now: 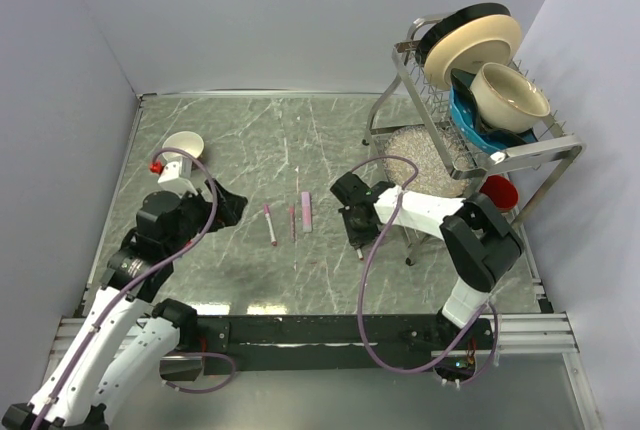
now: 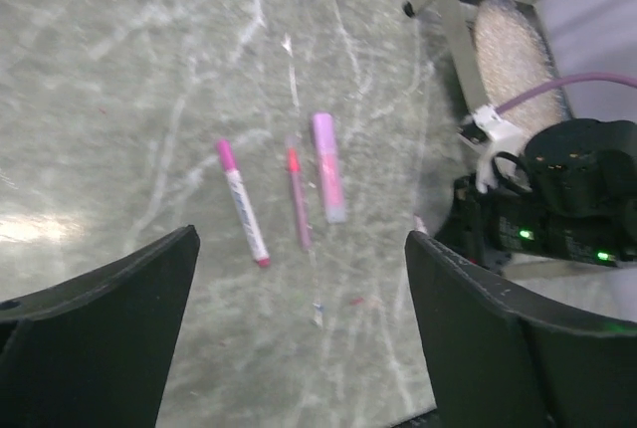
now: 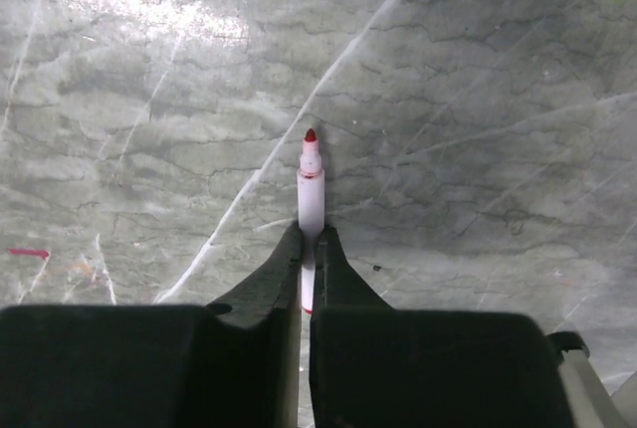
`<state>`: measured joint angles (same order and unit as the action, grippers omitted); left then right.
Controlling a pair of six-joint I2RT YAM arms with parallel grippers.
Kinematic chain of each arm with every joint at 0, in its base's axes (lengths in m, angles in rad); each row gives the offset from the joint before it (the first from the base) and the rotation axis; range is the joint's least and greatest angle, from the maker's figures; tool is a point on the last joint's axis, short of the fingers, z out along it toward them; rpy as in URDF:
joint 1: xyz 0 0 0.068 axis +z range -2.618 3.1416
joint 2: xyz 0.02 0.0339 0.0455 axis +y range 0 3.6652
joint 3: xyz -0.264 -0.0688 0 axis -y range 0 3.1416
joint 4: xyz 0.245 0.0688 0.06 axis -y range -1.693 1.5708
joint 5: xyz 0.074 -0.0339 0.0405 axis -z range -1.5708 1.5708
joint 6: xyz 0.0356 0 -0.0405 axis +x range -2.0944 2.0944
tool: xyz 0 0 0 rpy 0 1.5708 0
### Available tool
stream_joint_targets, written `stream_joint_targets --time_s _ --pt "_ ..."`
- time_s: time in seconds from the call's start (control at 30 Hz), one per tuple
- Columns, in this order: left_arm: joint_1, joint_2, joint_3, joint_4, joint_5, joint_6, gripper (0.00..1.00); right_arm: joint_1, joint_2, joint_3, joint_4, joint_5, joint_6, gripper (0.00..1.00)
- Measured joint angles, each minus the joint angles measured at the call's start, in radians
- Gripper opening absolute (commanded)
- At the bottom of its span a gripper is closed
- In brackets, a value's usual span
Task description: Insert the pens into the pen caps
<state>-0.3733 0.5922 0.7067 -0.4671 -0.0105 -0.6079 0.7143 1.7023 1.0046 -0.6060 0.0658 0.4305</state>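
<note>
Three pens lie side by side mid-table: a white pen with pink ends (image 2: 242, 201) (image 1: 270, 222), a thin pink-red pen (image 2: 298, 199) (image 1: 292, 220), and a thicker lilac-and-pink pen (image 2: 328, 167) (image 1: 306, 212). My left gripper (image 2: 302, 239) (image 1: 215, 200) hovers open to their left, with nothing between its black fingers (image 2: 119, 299). My right gripper (image 3: 310, 234) (image 1: 355, 225) sits to their right, shut on a white pen with a red tip (image 3: 310, 194) that points forward, low over the table. No separate pen caps show in these views.
A wire dish rack (image 1: 505, 155) with plates and a bowl stands at the back right, its legs near my right arm. A tub of pale granules (image 1: 420, 160) and a red cup (image 1: 498, 190) sit under it. A white cup (image 1: 183, 145) stands at the left.
</note>
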Motion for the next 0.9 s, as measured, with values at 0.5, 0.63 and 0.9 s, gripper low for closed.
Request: stream_joint_targets --time_s 0.5,0.63,0.9 --pt "-0.002 0.168 -0.148 0.195 0.346 -0.278 0.70 0.253 -0.272 0.082 0.097 0.020 0.098 0.00" --pt "-0.012 0.189 -0.148 0.267 0.385 -0.315 0.66 0.323 -0.282 0.180 0.123 0.019 0.124 0.00" --pt "-0.041 0.210 -0.148 0.354 0.414 -0.362 0.66 0.382 -0.281 0.262 0.126 0.024 0.157 0.00"
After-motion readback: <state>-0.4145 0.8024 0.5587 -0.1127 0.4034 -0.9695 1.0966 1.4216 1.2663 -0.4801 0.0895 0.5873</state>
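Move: The uncapped pen is already pinched near its middle between the right fingers at table level, tip forward; the open left gripper waits about 27 cm to that hand's left, level fore and aft, some 22 cm higher. From the right hand, the highlighter lies 10 cm ahead and 13 left, the pink pen 6 ahead and 16 left, the capped marker 5 ahead and 23 left. From the left hand, the uncapped pen is 27 cm right and 22 below. The uncapped pen is lifted off the table in the right hand's kept grip, some 20 cm up and 16 cm left with a little drawing back, towards the left gripper, the fingers swinging from straight down to slant left and forward. The left hand comes about 9 cm right to meet it, dipping some 5 cm then regaining half, rolling its left side down, turning clockwise and partly narrowing its still open fingers. ##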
